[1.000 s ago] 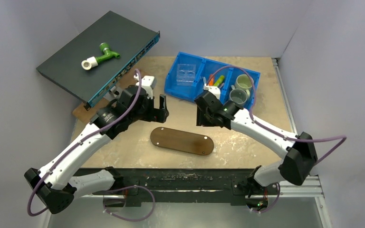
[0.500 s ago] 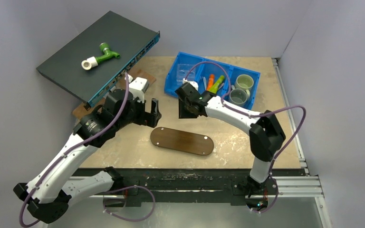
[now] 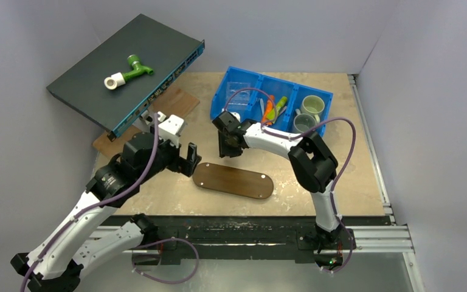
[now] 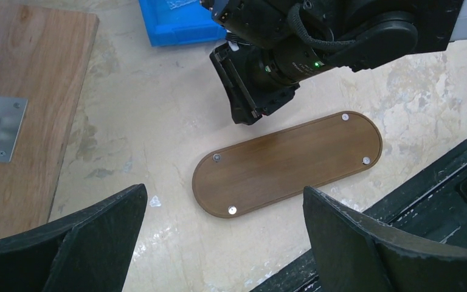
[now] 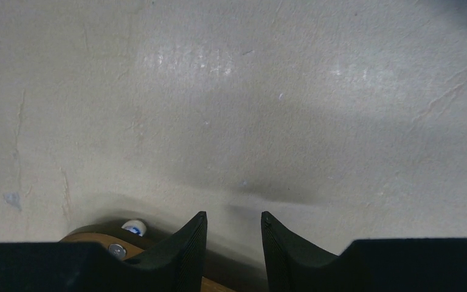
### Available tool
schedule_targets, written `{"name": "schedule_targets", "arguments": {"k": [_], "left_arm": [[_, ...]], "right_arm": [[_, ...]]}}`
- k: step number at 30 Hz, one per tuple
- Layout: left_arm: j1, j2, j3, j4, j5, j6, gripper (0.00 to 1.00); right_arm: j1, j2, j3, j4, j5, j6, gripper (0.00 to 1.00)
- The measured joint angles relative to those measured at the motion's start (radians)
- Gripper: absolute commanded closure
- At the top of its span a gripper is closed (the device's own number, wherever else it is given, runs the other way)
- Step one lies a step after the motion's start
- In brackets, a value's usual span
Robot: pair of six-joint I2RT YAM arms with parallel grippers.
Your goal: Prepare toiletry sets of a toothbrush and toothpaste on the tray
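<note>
The dark-brown oval tray (image 3: 233, 180) lies bare near the table's front; in the left wrist view this tray (image 4: 292, 161) shows four screws. In the blue bin's (image 3: 224, 112) middle compartment lie an orange tube (image 3: 269, 109), a lime-green tube (image 3: 280, 103) and a pale toothbrush (image 3: 262, 110); a pink toothbrush I cannot make out. My right gripper (image 3: 227, 147) hangs just behind the tray's left end, its jaws a little apart with nothing between them (image 5: 233, 214). My left gripper (image 3: 190, 160) stands wide open left of the tray, empty (image 4: 225, 191).
A dark network switch (image 3: 91, 73) carrying a green-and-white pipe fitting (image 3: 127, 71) overhangs the back left, above a wooden board (image 3: 179, 100). The bin also holds a clear box (image 3: 239, 95) and two mugs (image 3: 304, 123). A small white-blue round thing (image 5: 135, 227) sits beside the tray edge.
My right gripper swung left from the blue bin to behind the tray's left end, jaws narrowing. My left gripper drew back toward the near left, still wide open.
</note>
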Motion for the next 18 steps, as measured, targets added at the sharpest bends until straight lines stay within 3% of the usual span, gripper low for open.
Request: {"name": "schedule_targets", "arguments": {"k": [18], "left_arm": [[0.000,-0.008,-0.048,0.050,-0.008,0.031,0.00]], "right_arm": [[0.109,0.042,0.011,-0.014,-0.021,-0.082,0.60]]}}
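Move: Under and just behind the right hand lies the brown tray, its middle about 8 cm back, 1 cm to the right and 3 cm lower. Its left end is tilted away from the robot. The blue box sits roughly 16 cm ahead of this hand and 14 cm to the right, with the orange toothpaste in it some 15 cm ahead and 13 cm to the right. From the idle left hand the tray is around 5 cm ahead, 12 cm right and 24 cm below. Sinking a further 1.5 cm or so at first, the right hand draws back about 4 cm and to the left about 3 cm, turning some 10 degrees counter-clockwise. The fingertips, still partly open and pointing mostly down, come against the tray's far long edge near its left end and push that end back towards the robot, easing off as they go. ##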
